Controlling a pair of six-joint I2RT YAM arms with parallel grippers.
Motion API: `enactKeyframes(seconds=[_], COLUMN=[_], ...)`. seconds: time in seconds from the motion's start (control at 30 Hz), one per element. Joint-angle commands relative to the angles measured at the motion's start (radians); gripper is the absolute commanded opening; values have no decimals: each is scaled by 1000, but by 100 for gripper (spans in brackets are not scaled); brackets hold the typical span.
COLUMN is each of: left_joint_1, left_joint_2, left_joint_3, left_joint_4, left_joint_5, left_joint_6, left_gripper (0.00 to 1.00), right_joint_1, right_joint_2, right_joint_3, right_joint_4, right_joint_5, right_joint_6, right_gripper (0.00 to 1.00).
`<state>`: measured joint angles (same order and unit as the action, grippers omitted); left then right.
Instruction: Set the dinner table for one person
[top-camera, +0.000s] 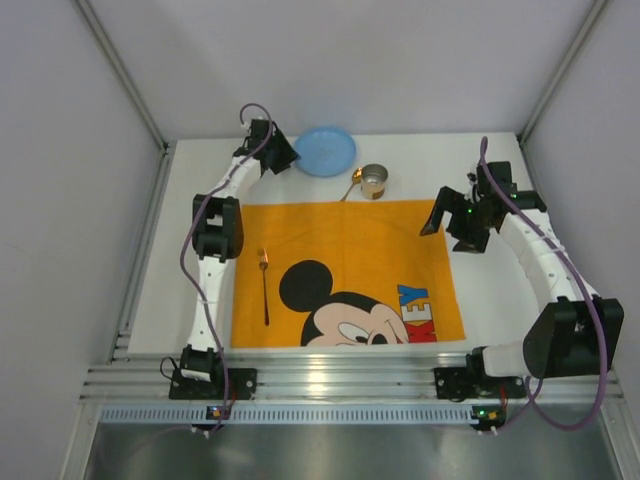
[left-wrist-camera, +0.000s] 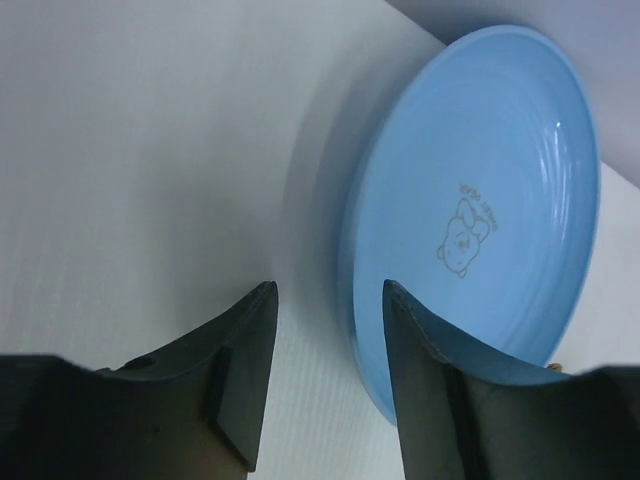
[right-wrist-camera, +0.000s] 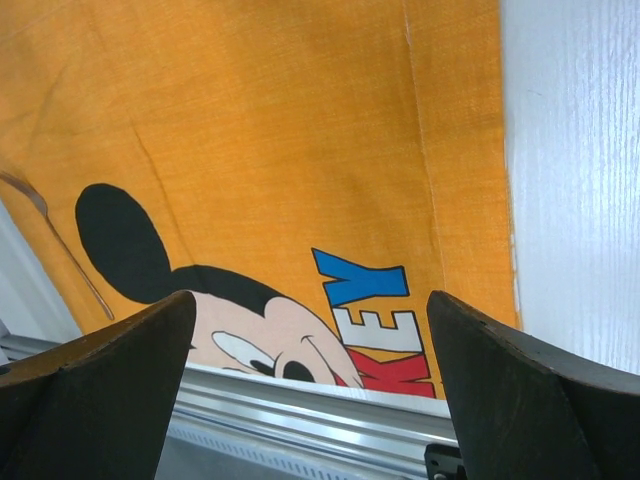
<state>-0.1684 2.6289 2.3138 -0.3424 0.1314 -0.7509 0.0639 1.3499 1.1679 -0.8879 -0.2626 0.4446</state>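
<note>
The white dinner table (top-camera: 165, 270) carries an orange Mickey Mouse cloth (top-camera: 345, 270) in its middle. A gold fork (top-camera: 264, 285) lies on the cloth's left side. A blue plate (top-camera: 325, 150) sits on the bare table behind the cloth, and a gold cup (top-camera: 374, 181) with a spoon (top-camera: 352, 185) stands to its right. My left gripper (top-camera: 280, 155) is open and empty at the plate's left rim. In the left wrist view the gripper (left-wrist-camera: 325, 300) straddles the edge of the plate (left-wrist-camera: 480, 210). My right gripper (top-camera: 445, 212) is open and empty above the cloth's right edge (right-wrist-camera: 280, 150).
An aluminium rail (top-camera: 330, 375) runs along the near edge of the table and also shows in the right wrist view (right-wrist-camera: 300, 410). Grey walls close in the back and both sides. The fork's tip shows at the left of the right wrist view (right-wrist-camera: 60, 250).
</note>
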Motion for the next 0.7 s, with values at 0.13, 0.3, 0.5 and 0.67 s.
enactKeyframes(seconds=[0.13, 0.3, 0.5, 0.67], left_joint_1=[6, 30, 92, 87], left_joint_2=[55, 33, -128, -350], left_joint_3=[35, 47, 9, -131], left_joint_4=[34, 54, 88, 60], left_joint_5=[40, 28, 56, 171], left_joint_6=[-36, -68, -51, 67], left_gripper=[17, 0, 0, 0], right_joint_1=[-18, -22, -24, -24], right_joint_2=[37, 37, 38, 87], right_joint_3=[65, 53, 72, 137], right_joint_4=[-13, -5, 10, 47], right_joint_5=[-1, -7, -27, -62], right_joint_6=[-21, -24, -23, -6], right_gripper=[100, 100, 100, 100])
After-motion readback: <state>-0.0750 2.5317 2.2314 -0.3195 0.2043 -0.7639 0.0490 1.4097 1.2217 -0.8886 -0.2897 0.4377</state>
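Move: The plate's near-left rim lies just about between the left hand's half-open fingers, its middle some 7 cm to that hand's right, about 3 cm farther out and 1 cm lower. The spoon lies about 14 cm to the left hand's right and 8 cm back, on the table some 3 cm lower; the metal cup stands 19 cm to its right and 7 cm back, about level. From the right hand the plate is roughly 36 cm ahead, 26 cm left and 13 cm below. The plate's left rim gets pinched between the left hand's fingers, which close fully while the hand settles about 1 cm. Keeping hold of it, the hand then carries it some 5 cm to the left, away from the spoon and cup, rising about 4 cm mostly near the end, with the wrist hardly turning. ##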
